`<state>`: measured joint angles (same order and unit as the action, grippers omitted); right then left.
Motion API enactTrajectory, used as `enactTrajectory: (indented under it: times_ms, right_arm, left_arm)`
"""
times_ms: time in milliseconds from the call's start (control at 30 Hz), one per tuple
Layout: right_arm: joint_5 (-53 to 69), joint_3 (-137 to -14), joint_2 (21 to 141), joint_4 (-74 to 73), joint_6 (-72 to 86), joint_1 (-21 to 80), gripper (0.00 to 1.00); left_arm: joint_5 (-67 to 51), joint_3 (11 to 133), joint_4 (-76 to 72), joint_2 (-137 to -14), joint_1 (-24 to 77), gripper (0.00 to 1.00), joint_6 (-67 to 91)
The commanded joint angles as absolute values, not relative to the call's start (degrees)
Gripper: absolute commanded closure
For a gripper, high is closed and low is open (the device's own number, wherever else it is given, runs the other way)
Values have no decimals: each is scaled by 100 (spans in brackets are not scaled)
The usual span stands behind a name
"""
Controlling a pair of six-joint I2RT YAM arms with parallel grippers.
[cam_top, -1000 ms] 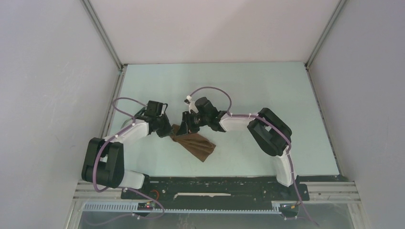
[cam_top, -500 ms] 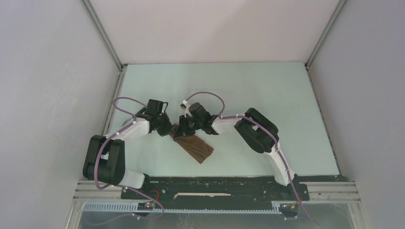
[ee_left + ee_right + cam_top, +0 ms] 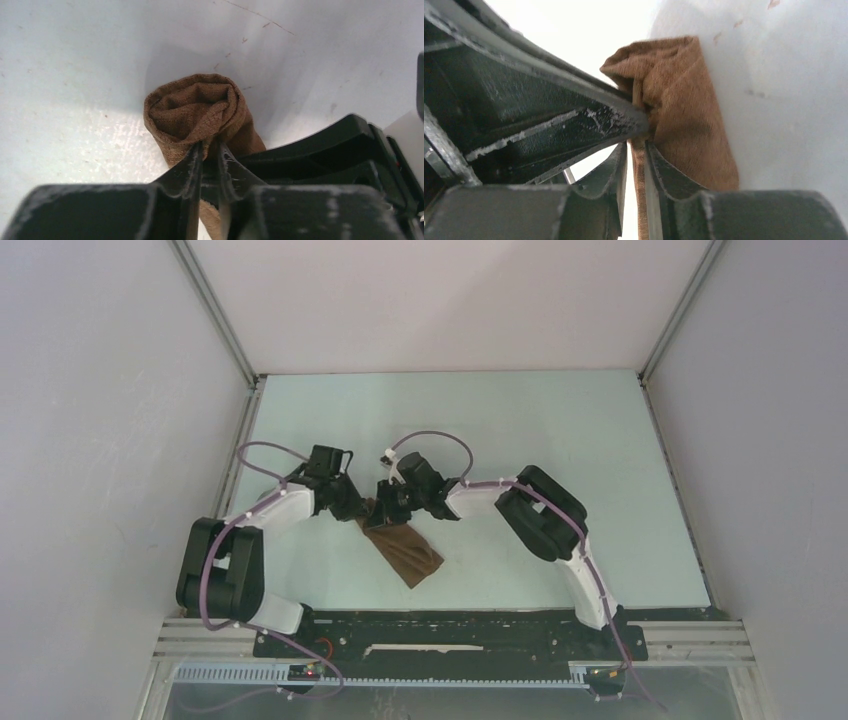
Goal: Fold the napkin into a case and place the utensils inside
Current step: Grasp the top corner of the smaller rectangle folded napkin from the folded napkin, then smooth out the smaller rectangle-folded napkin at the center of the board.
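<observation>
The dark brown napkin, folded into a narrow case (image 3: 405, 552), lies slanted on the table in front of both arms. Both grippers meet at its far-left, open end. My left gripper (image 3: 362, 512) pinches the rim of the case's mouth (image 3: 192, 107); its tips (image 3: 209, 145) stand only a sliver apart on the cloth. My right gripper (image 3: 385, 508) holds the edge of the napkin between its fingertips. The fork is not clearly visible.
The pale table (image 3: 560, 440) is walled by white panels on the left, back and right. The arm bases and a black rail (image 3: 450, 630) run along the near edge. In the left wrist view, the right gripper's black fingers (image 3: 325, 145) crowd in beside the case.
The right arm has shifted left toward the case's mouth and its jaws have narrowed. The case's near end has swung slightly left. The left jaws have eased a touch.
</observation>
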<state>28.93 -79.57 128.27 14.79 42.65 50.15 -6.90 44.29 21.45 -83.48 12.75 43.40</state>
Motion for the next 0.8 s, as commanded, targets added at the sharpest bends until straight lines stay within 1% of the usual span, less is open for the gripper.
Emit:
enactTrajectory:
  times_ms: [0, 67, 200, 267, 367, 400, 533, 600, 767]
  right_arm:
    - [3054, -7858, 11882, 550, 3666, 5009, 71]
    - [3161, -7864, 11580, 221, 3542, 4950, 67]
    - [3353, -7861, 11127, -545, 3209, 4842, 61]
    - [3321, -7864, 10888, -965, 2874, 4797, 53]
    - [2910, -7862, 10583, -1805, 2091, 4760, 39]
    - [2703, -7854, 10502, -2028, 1775, 4784, 38]
    - [1865, -7854, 10288, -2733, 824, 4977, 35]
    - [1498, -7853, 10262, -2954, 384, 5173, 36]
    - [594, -8024, 10440, -3342, -57, 5610, 37]
  left_arm:
    - [-895, 4536, 2001, -7816, 1310, 73, 4186]
    - [-802, 4510, 2101, -7492, 1316, 63, 4103]
    - [-787, 4494, 2397, -7039, 1310, 52, 3952]
    - [-816, 4371, 2491, -6852, 1314, 49, 3902]
    - [-882, 4045, 2617, -6586, 1310, 45, 3851]
    - [-874, 3904, 2652, -6465, 1315, 43, 3859]
    - [-1074, 3149, 2716, -5850, 1315, 41, 4043]
    - [-1345, 2771, 2632, -5559, 1310, 43, 4214]
    - [-2221, 1852, 1654, -5305, 1388, 44, 4851]
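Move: The left fingertips are at the napkin's far end. From that hand, the near end lies about 14 cm back and 14 cm to the right, some 3 cm lower. The knife lies roughly 6 cm ahead and 14 cm to the left, with the green-handled utensil about 3 cm farther left and 1 cm farther ahead. From the right hand, also on the far end, the near end is some 12 cm back and 12 cm to the right, 2 cm lower. Both grippers come free of the napkin's far end, fingers opening to somewhat over half. The left hand lifts 6 to 7 cm, then comes back about 10 cm and sinks to its starting height beside the napkin's left edge. The right hand rises while drawing right, then sinks partway over the near half, its fingers tilting steeper downward, both nearing the near end. ##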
